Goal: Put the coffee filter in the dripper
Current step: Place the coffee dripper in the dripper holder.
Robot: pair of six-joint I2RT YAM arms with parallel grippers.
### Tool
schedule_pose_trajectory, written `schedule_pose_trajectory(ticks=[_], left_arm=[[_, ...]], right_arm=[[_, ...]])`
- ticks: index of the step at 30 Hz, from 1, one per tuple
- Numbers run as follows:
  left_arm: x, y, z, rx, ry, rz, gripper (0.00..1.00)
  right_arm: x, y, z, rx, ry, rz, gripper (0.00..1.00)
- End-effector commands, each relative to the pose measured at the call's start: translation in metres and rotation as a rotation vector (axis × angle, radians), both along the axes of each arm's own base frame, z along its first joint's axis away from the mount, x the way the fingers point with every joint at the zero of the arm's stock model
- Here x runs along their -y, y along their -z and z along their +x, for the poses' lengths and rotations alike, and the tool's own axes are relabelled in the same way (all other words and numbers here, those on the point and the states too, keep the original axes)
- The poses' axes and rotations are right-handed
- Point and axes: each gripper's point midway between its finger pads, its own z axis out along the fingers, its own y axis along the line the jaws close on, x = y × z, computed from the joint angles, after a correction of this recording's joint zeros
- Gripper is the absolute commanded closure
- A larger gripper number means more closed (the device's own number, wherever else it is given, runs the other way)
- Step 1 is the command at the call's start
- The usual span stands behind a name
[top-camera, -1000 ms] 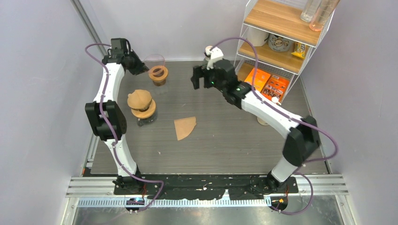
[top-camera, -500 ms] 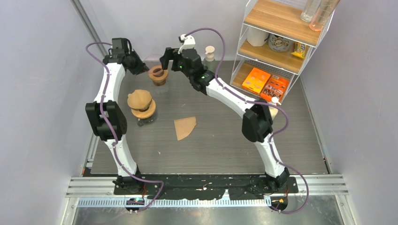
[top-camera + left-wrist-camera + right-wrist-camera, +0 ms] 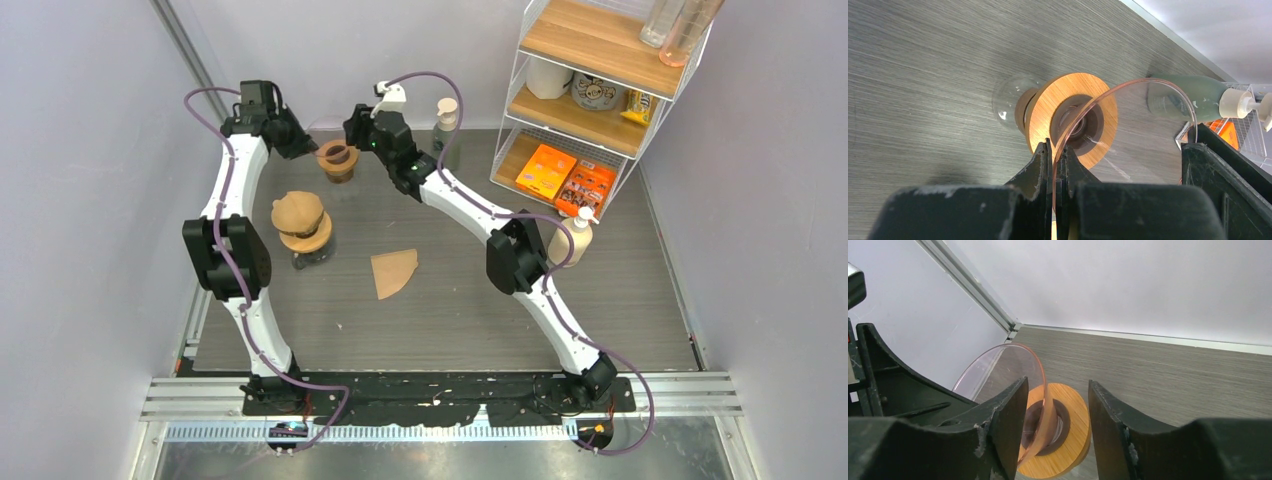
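Note:
The dripper (image 3: pixel 337 157) is a clear glass cone with a wooden ring collar, standing at the back left of the table. My left gripper (image 3: pixel 298 141) is shut on its glass rim; in the left wrist view (image 3: pixel 1054 150) the thin rim runs between the closed fingers above the wooden collar (image 3: pixel 1048 107). My right gripper (image 3: pixel 357 130) is open at the dripper's opposite side. In the right wrist view (image 3: pixel 1057 390) its fingers stand either side of the rim, over the collar (image 3: pixel 1075 415). The brown paper coffee filter (image 3: pixel 393 272) lies flat mid-table, untouched.
A glass carafe with a brown domed top (image 3: pixel 302 225) stands left of the filter. A green pump bottle (image 3: pixel 445 128) stands at the back. A wire shelf rack (image 3: pixel 600 90) with orange boxes (image 3: pixel 565 175) fills the back right, and a white bottle (image 3: pixel 567 240) stands in front of it.
My right arm has swung left across the back of the table to the dripper, and its open fingers now stand around the rim. The left gripper has kept its hold.

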Motion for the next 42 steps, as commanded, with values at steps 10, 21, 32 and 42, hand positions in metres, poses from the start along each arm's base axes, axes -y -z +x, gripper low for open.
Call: schedule_pose_trajectory(ticks=[10,21,32,42], left_arm=[[-0.012,0.045,-0.025,-0.178,0.042,0.12,1.0],[-0.009,0.084,-0.038,-0.319,0.039,0.085,1.0],[-0.016,0.112,-0.056,-0.467,0.02,0.108,1.0],[-0.023,0.126,-0.062,-0.542,0.037,0.153,1.0]], right_arm=[[-0.011,0.018,0.0,0.011,-0.043,-0.049,0.77],[0.004,0.097,-0.027,-0.191,-0.132,-0.315,0.95],[0.007,0.126,-0.048,-0.266,-0.234,-0.443,0.95],[0.024,0.179,-0.075,-0.445,-0.287,-0.55,0.95]])
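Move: My left hand still holds the clear coffee dripper by its wall, with the wooden dripper holder some 3 cm ahead, 4 cm right and 6 cm below. From my right hand, open around the dripper's right rim, the dripper's middle is about level ahead, 4 cm left and 4 cm down; the holder lies 1 cm ahead, 3 cm left and 10 cm down; the green bottle stands about 5 cm ahead, 20 cm right and 11 cm lower. My right fingers close from about half open and pinch the dripper's right rim while that hand sinks about 1.5 cm, drifting a little left and back again, then rolls its left side down some 10 degrees. My left hand keeps its pinch, first nearly still, then eases about 1.5 cm to the right and slightly down, turning about 5 degrees clockwise. ##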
